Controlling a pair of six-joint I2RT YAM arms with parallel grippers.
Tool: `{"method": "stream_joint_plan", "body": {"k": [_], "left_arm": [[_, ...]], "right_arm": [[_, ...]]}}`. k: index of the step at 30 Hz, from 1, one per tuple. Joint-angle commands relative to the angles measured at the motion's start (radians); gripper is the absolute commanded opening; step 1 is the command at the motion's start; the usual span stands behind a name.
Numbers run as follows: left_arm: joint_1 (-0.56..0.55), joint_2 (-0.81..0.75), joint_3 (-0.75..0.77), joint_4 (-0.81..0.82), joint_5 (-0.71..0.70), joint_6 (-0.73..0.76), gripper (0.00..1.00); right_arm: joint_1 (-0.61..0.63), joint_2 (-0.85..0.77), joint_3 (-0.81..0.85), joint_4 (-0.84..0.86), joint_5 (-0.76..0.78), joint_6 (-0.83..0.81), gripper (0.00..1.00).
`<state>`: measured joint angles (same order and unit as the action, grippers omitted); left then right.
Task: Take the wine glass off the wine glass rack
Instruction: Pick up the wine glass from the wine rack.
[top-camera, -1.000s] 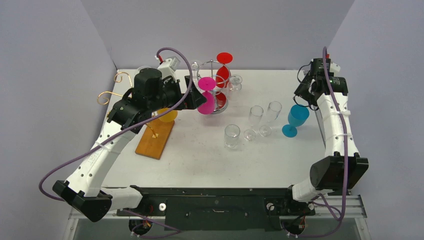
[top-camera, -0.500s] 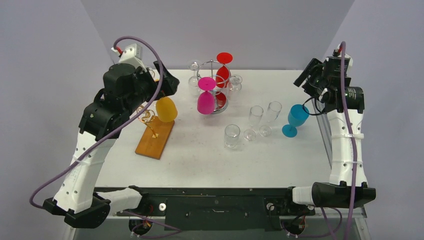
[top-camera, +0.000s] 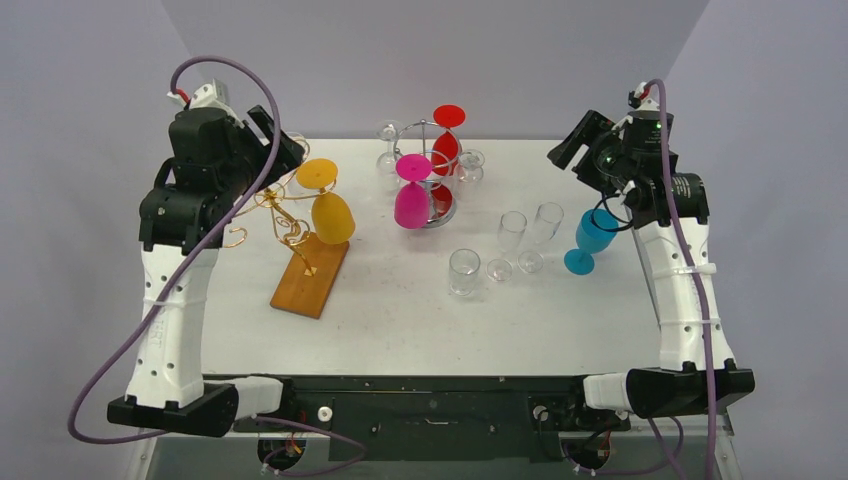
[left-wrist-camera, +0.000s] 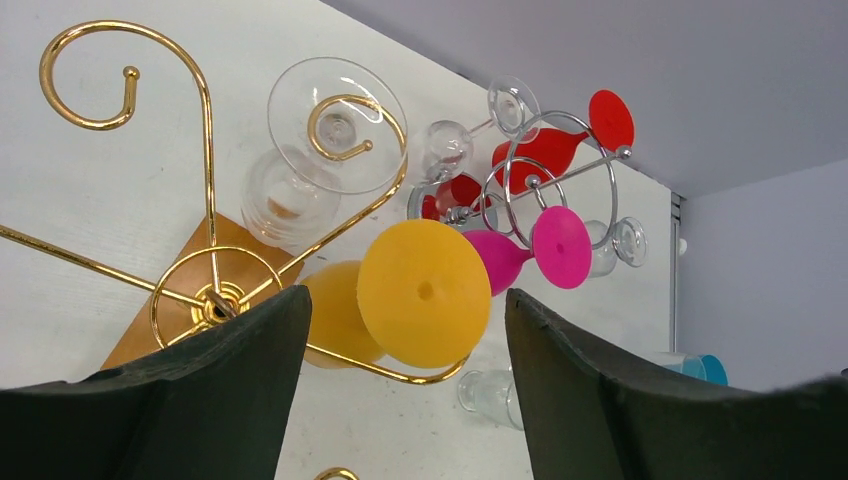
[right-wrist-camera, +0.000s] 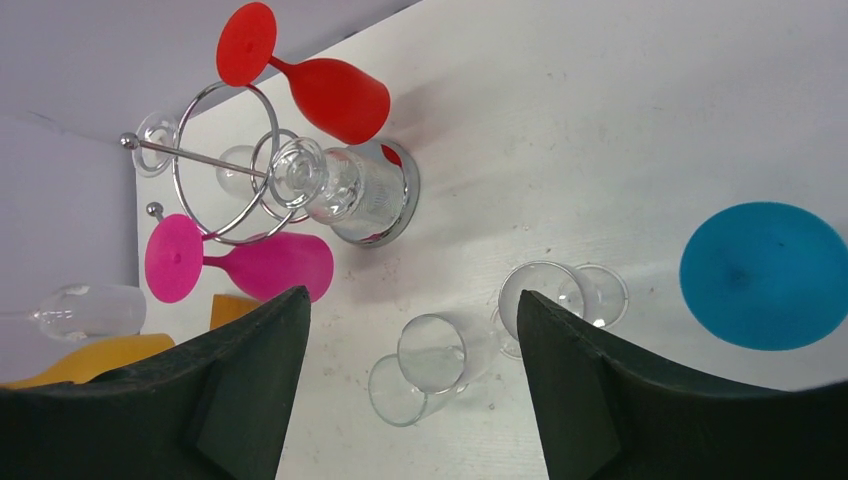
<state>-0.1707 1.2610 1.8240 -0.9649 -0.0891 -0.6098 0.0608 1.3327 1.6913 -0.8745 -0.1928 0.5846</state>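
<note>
A gold wire rack (top-camera: 270, 215) on a wooden base (top-camera: 312, 278) holds a yellow wine glass (top-camera: 330, 212) hanging upside down, and a clear glass (left-wrist-camera: 330, 140). A silver rack (top-camera: 430, 165) holds a pink glass (top-camera: 411, 195), a red glass (top-camera: 447, 140) and clear glasses. My left gripper (top-camera: 285, 148) is open and empty, raised above and left of the gold rack; in the left wrist view the yellow glass's foot (left-wrist-camera: 424, 292) shows between its fingers (left-wrist-camera: 230, 380). My right gripper (top-camera: 566, 150) is open and empty, raised left of the standing blue glass (top-camera: 593, 238).
Three clear glasses (top-camera: 464, 272), (top-camera: 511, 235), (top-camera: 546, 228) stand mid-table between the silver rack and the blue glass. In the right wrist view they (right-wrist-camera: 440, 365) lie below the open fingers. Purple walls close the back and both sides.
My left arm has drawn back from the silver rack and risen to the upper left. My right arm has lifted off the blue glass and swung up and left; the blue glass stays standing.
</note>
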Motion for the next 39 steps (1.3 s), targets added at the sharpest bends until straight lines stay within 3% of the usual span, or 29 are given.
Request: {"method": "stream_joint_plan", "body": {"k": [1, 16, 39], "left_arm": [[0.055, 0.035, 0.025, 0.027, 0.076, -0.028, 0.67], [0.29, 0.101, -0.064, 0.165, 0.309, -0.098, 0.53], [0.364, 0.151, -0.216, 0.384, 0.529, -0.258, 0.39]], "right_arm": [[0.007, -0.033, -0.038, 0.071, -0.049, 0.021, 0.71], [0.008, -0.032, -0.033, 0.059, -0.06, 0.007, 0.71], [0.001, -0.062, -0.05, 0.062, -0.04, 0.0, 0.71]]}}
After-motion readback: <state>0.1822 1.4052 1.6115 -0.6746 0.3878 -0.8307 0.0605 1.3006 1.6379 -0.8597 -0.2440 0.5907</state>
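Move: The clear wine glass hangs foot-up on the gold rack's far hook. Its middle is about 9 cm ahead of the left gripper, 3 cm left and 14 cm below, its foot only some 6 cm below. The yellow glass hangs 1 cm ahead and 4 cm right; the rack hub is 1 cm back and 6 cm left. An empty hook sits 8 cm ahead and 12 cm left. From the right gripper the clear glass lies roughly 50 cm left and 4 cm ahead. Bring the left gripper forward about 8 cm and down about 6 cm, past the yellow glass to the clear glass's upturned foot, easing some 5 cm left early on and then slightly back right. Roll the hand about 20 degrees, left side dropping, while narrowing the still-open fingers by nearly half, tips lined up with the foot. ##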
